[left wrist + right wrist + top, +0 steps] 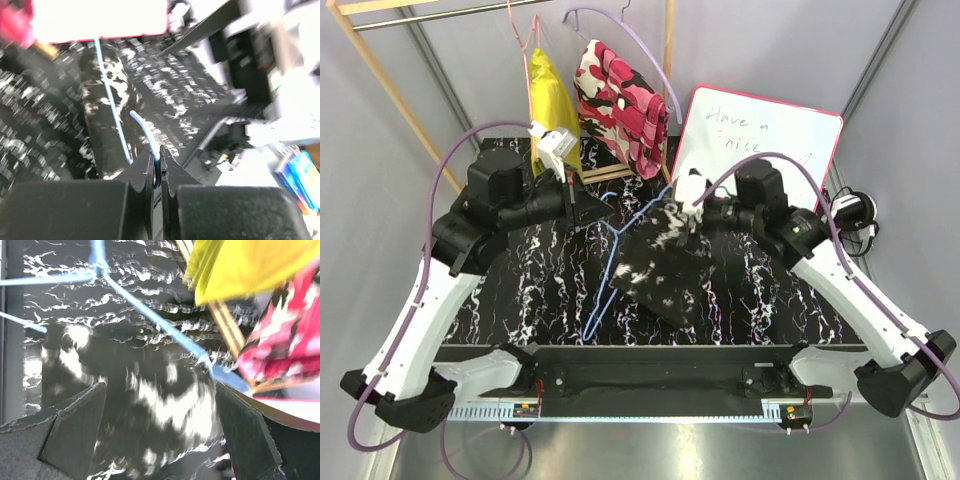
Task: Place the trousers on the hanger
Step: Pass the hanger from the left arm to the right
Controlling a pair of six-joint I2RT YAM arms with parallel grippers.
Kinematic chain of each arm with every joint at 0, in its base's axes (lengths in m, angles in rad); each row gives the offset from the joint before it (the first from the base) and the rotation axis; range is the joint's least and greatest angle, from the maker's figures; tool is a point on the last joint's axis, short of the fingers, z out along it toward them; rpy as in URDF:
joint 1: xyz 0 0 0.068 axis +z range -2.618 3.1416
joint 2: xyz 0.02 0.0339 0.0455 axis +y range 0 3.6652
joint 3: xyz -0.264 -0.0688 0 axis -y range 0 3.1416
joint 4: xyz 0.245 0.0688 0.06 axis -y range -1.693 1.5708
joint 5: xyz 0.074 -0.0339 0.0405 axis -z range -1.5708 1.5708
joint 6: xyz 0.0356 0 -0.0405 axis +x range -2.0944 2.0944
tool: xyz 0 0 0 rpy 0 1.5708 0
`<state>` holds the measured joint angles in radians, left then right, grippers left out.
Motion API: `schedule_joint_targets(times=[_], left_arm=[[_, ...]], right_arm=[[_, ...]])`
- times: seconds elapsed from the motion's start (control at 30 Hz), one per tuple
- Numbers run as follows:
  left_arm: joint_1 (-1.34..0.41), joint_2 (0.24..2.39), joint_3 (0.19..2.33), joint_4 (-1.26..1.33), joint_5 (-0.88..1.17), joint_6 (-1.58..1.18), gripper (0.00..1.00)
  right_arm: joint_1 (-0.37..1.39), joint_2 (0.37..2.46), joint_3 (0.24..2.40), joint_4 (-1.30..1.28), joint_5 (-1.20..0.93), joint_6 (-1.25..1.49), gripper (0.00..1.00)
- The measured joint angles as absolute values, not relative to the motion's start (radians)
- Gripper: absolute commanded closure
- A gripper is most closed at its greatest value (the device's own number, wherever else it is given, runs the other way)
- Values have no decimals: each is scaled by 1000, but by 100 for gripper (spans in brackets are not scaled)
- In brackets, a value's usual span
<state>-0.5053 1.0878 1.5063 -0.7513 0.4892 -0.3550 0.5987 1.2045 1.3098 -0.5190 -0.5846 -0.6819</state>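
Observation:
The light-blue wire hanger (603, 280) is tilted over the black table, and my left gripper (596, 211) holds its hook end. In the left wrist view the jaws (160, 162) are shut on the blue hook, with the hanger wire (114, 107) running away over a strip of the trousers (102, 85). The black, white-blotched trousers (667, 265) lie across the hanger's right side and hide that part. My right gripper (686, 216) hovers just above their upper edge. Its fingers (75, 432) stand wide apart over the trousers (150, 400), gripping nothing, and the hanger wire (150, 315) passes beyond them.
A wooden rack at the back holds a yellow garment (552, 100), a pink camouflage garment (620, 105), a pink hanger (525, 50) and a lilac hanger (620, 25). A whiteboard (760, 135) leans at the back right. A black bar (650, 375) runs along the near edge.

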Motion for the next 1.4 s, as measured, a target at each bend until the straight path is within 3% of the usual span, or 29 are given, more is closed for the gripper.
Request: schedule_joint_targets(times=[0.23,0.43,0.47,0.5,0.57,0.7,0.73,0.77,0.8,0.9,1.0,1.23,1.4], left_arm=[[-585,1190,1645,-776,571,-361,100],[-601,1241,1711,-788,605,-387,100],[-601,1245,1723,-794,607,-391,100],[-601,1246,1729,-795,610,-392,100],[-601,1246,1744,-802,617,-393,100],[-602,1229,1753,-815,626,-389,99],[-602,1221,1753,-815,620,-382,93],[-601,1209,1749,-809,612,-372,84],[-596,1194,1739,-798,604,-362,62],[-564,1113,1671,-764,607,-328,40],[-528,949,1559,-768,603,-253,29],[-524,736,1455,-836,574,-84,21],[-524,838,1485,-923,611,-25,32]], right_arm=[[796,1155,1273,-400,-395,-854,12],[899,1162,1264,-355,-273,-971,30],[908,1167,1264,-355,-261,-985,34],[916,1173,1264,-355,-248,-997,45],[927,1188,1264,-355,-227,-1016,55],[931,1219,1264,-356,-191,-1044,95],[931,1225,1264,-355,-189,-1055,100],[937,1230,1269,-357,-191,-1070,100],[947,1234,1274,-361,-194,-1083,100],[963,1253,1305,-389,-186,-1067,100],[955,1272,1343,-403,-167,-1019,100],[986,1297,1433,-465,-146,-984,100],[1062,1319,1464,-488,-139,-1017,100]])
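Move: The left hand still holds the blue hanger by its hook, its neck some 3 cm back, 3 cm to the right and 5 cm below. From the open right hand that neck lies about 9 cm to the left, nearly level fore and aft, 4 cm lower. The trousers hang on the hanger, some 6 cm back, 3 cm left and 15 cm below the right hand; the yellow cloth hangs roughly 14 cm ahead and 21 cm left of it, 8 cm lower. Right hand reaches some 9 cm left, pinching the hanger beside its neck; left lets go, draws back. ##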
